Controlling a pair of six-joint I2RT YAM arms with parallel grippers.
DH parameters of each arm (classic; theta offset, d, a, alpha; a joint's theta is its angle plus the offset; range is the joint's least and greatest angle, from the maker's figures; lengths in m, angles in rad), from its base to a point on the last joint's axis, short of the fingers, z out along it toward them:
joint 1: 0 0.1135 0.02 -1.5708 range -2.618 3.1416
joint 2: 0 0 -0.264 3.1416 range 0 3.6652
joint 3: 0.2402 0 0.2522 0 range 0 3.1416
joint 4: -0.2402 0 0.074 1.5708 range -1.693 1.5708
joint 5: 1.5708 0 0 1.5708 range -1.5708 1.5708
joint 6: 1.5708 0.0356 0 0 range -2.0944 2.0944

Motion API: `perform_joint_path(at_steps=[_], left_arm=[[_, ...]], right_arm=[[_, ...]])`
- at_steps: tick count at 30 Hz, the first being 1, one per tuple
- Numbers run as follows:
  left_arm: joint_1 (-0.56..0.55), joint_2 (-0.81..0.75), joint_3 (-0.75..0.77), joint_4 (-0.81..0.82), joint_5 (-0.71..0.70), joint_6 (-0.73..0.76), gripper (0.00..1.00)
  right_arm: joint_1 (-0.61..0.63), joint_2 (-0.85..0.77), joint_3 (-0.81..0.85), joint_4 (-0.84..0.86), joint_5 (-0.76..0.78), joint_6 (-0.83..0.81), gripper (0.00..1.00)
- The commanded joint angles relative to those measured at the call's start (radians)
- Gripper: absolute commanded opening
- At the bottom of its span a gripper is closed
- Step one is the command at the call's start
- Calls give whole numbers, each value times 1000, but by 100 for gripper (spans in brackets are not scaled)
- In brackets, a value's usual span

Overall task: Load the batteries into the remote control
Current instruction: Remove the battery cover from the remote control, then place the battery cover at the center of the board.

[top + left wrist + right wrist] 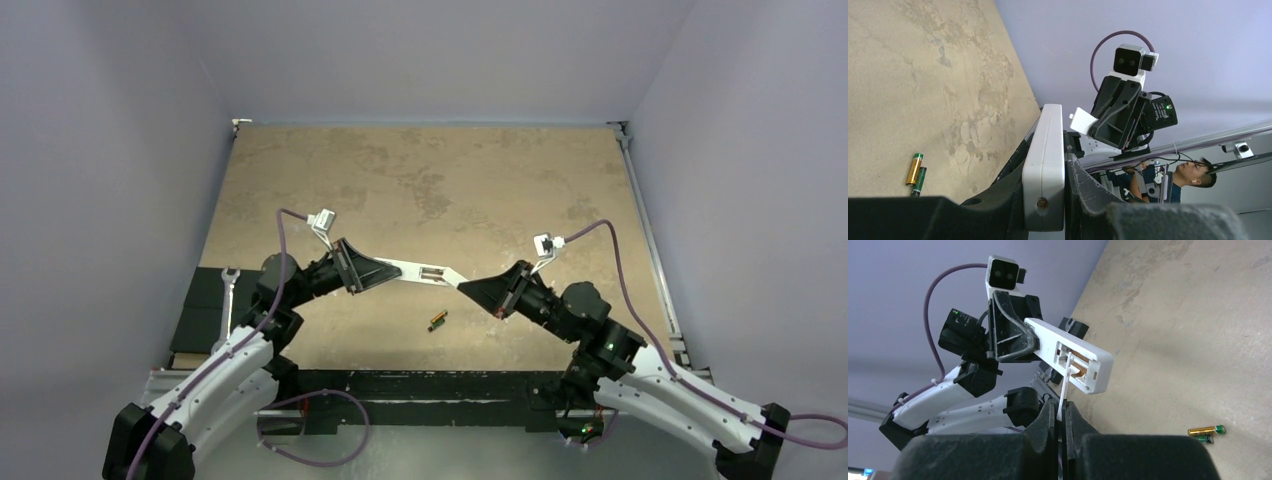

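The white remote control (420,272) hangs above the table with my left gripper (385,272) shut on one end; in the left wrist view its white side (1045,165) is clamped between the black fingers. Its battery bay (1079,362) is open, showing copper contacts. My right gripper (1061,410) is shut on a thin white cover plate (1065,385), seen edge-on, whose far end reaches into the bay. Two batteries (438,320), gold and green, lie side by side on the table below the remote, also visible as batteries (1206,432) and batteries (916,174).
A small wrench (228,290) lies on dark panels at the table's left edge. A black rail (420,385) runs along the near edge between the arm bases. Pale walls enclose the table on three sides.
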State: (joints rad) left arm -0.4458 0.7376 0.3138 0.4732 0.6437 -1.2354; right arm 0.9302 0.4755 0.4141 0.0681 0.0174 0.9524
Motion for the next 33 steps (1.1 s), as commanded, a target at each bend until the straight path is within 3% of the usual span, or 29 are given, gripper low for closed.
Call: perform_joint_path(at_steps=[1,16,23,33], left_arm=[[7,-3,1,73,5,-12,0],[9,-73,209,-509,-192,310,0],[9,-77,236,-566,-218,350,0],[9,-102,256,-617,-216,377,0]], right_arm=[[2,-8,-10,19,23,-3,0],[2,138,173,-261,249,-173,0],[-5,319,260,-282,245,-249,0],[-106,510,246,-159,75,-250,0]])
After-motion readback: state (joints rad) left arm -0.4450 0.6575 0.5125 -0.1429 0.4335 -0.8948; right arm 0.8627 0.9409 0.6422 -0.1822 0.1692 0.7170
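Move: The open battery compartment on the remote, which the left hand holds, is about 7 cm to the right hand's left and 3 cm ahead, at nearly its height; the cover already pinched in the right fingers ends close to it. The loose batteries lie on the table some 5 cm left of the right hand, a centimetre back and about 20 cm down. From the left hand, the compartment is roughly 7 cm to the right, level in height. Still pinching the battery cover, the right hand carries it clear of the remote, down about 9 cm and forward about 7, sinking fastest late on, while rolling some 30 degrees, left side down, and turning slightly clockwise. The left hand keeps hold of the remote and draws it about 3 cm left and 3 cm down, rolling its left side up about 20 degrees. ##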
